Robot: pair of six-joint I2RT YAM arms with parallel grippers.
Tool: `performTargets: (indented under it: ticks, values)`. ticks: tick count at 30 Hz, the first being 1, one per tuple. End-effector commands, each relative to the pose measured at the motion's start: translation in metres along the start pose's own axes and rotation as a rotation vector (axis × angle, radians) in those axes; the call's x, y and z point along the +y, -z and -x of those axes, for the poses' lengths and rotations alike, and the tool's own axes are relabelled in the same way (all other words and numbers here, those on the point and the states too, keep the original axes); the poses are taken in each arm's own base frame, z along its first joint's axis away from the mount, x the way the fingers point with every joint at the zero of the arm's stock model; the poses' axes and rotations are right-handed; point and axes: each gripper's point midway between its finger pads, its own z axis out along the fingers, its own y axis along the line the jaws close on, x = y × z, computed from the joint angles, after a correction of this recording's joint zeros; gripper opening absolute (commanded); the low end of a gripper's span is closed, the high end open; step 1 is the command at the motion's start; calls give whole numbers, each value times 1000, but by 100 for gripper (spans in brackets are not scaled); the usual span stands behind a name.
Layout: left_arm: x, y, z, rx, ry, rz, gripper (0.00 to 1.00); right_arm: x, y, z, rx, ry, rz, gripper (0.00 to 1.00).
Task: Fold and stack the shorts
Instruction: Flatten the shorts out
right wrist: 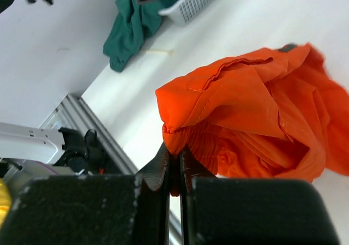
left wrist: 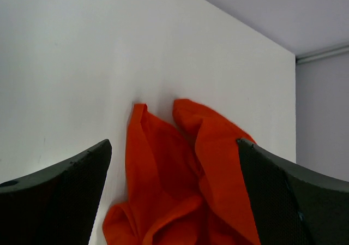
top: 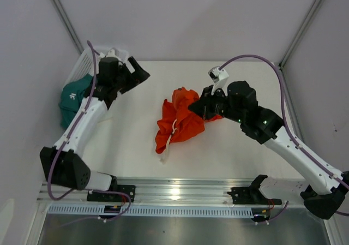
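The orange shorts (top: 177, 122) lie crumpled in the middle of the white table, their white drawstring (top: 173, 133) trailing toward the front. My right gripper (top: 199, 107) is shut on their right edge. In the right wrist view its jaws (right wrist: 175, 152) pinch the gathered waistband of the orange shorts (right wrist: 245, 108). My left gripper (top: 139, 73) hovers open to the upper left of them, with nothing held. Its wide-spread fingers (left wrist: 60, 196) frame the orange shorts (left wrist: 180, 185) from a distance. The teal shorts (top: 73, 100) hang over the basket at the far left and also show as teal shorts (right wrist: 131, 27).
A white mesh basket (top: 82, 65) stands at the table's back left corner, also seen as the basket (right wrist: 196, 2). A metal rail (top: 174, 190) runs along the front edge. Grey walls close in on both sides.
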Motion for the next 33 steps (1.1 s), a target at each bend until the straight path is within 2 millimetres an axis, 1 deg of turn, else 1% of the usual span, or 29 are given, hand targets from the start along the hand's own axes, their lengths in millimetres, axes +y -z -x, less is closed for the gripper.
performTargets:
  ticks: [1, 2, 3, 4, 5, 6, 7, 8, 9, 10, 11, 12, 13, 14, 15, 16, 17, 18, 20, 21, 22, 23, 24, 25, 27, 29, 30, 32, 33]
  values:
    - [-28, 31, -28, 18, -68, -164, 99, 12, 12, -4, 70, -78, 31, 0]
    - [-36, 46, -30, -4, -99, -204, 99, 12, 11, -2, 63, -89, 22, 0]
    - [-44, 54, -34, -12, -121, -232, 99, 11, 11, 3, 52, -110, 10, 0]
    - [-58, 64, -43, -11, -159, -283, 99, 7, 10, 6, 41, -122, -8, 0]
    - [-57, 67, -57, 3, -210, -299, 99, 3, 8, 9, 36, -130, -23, 0]
    - [-73, 87, -65, -7, -251, -362, 99, -1, 3, 9, 41, -153, -34, 0]
    - [-77, 95, -72, -11, -284, -388, 99, -8, 0, 12, 39, -174, -50, 0]
    - [-70, 92, -91, -1, -340, -405, 99, -12, -2, 14, 35, -192, -58, 0]
    - [-83, 108, -99, -19, -374, -472, 99, -16, -9, 13, 49, -214, -53, 0]
    - [-87, 113, -104, -35, -400, -505, 99, -19, -11, 16, 45, -248, -56, 0]
    - [-91, 115, -106, -70, -420, -538, 99, -30, -13, 21, 33, -279, -80, 0]
    - [-73, 105, -131, -26, -429, -514, 99, -34, -14, 24, 26, -300, -89, 0]
    - [-78, 113, -140, -33, -442, -549, 99, -35, -17, 29, 19, -326, -78, 0]
    - [-78, 113, -139, -76, -456, -542, 99, -42, -17, 35, 4, -341, -90, 0]
    - [-62, 106, -167, -31, -480, -518, 99, -44, -17, 39, -7, -352, -91, 0]
    - [-60, 111, -171, -42, -488, -523, 99, -48, -18, 42, -12, -364, -100, 0]
    - [-60, 111, -170, -81, -503, -521, 99, -50, -17, 49, -27, -368, -100, 0]
    - [-48, 107, -186, -70, -524, -500, 99, -52, -17, 52, -28, -368, -101, 0]
    - [-38, 107, -196, -75, -566, -478, 99, -57, -20, 53, -14, -377, -116, 0]
    - [-33, 105, -195, -93, -577, -439, 99, -60, -21, 54, -15, -374, -122, 0]
    - [-28, 105, -209, -71, -608, -429, 99, -63, -22, 55, -12, -378, -125, 0]
    - [-22, 103, -215, -68, -636, -405, 99, -65, -24, 53, -5, -384, -127, 0]
    - [-21, 104, -223, -61, -656, -400, 99, -66, -25, 52, -3, -388, -128, 0]
    - [-8, 99, -224, -72, -668, -337, 99, -68, -25, 51, -1, -388, -130, 0]
    - [-4, 97, -231, -63, -689, -314, 99, -71, -27, 48, 4, -392, -138, 0]
    - [3, 94, -233, -67, -697, -279, 99, -74, -27, 49, 0, -395, -141, 0]
    - [4, 92, -236, -60, -708, -272, 99, -75, -28, 48, 3, -395, -140, 0]
    - [4, 89, -233, -71, -719, -250, 99, -77, -29, 47, 9, -398, -141, 0]
    - [4, 85, -235, -61, -737, -235, 99, -77, -29, 47, 8, -398, -139, 0]
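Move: The shorts already hang from my right hand's closed fingers. Their loose cord end is about 15 cm back, 7 to the right and some 24 below my open left hand, with the heap of the shorts about 5 cm back and 16 to the right, 20 down. The green garment lies roughly 28 cm to the left and 5 ahead of my left hand. From my right hand the cord end is about 12 cm left, 3 ahead and 31 below. I swing my left hand, fingers still wide open, back some 20 cm and about 10 to the right towards the shorts' cord end, near level at first, then sinking roughly 12 cm while the wrist turns clockwise and rolls its left side up. Meanwhile my right hand keeps its pinch and carries the shorts about 9 cm forward, drifting slightly right, tipping its fingers some 20 degrees further down. ##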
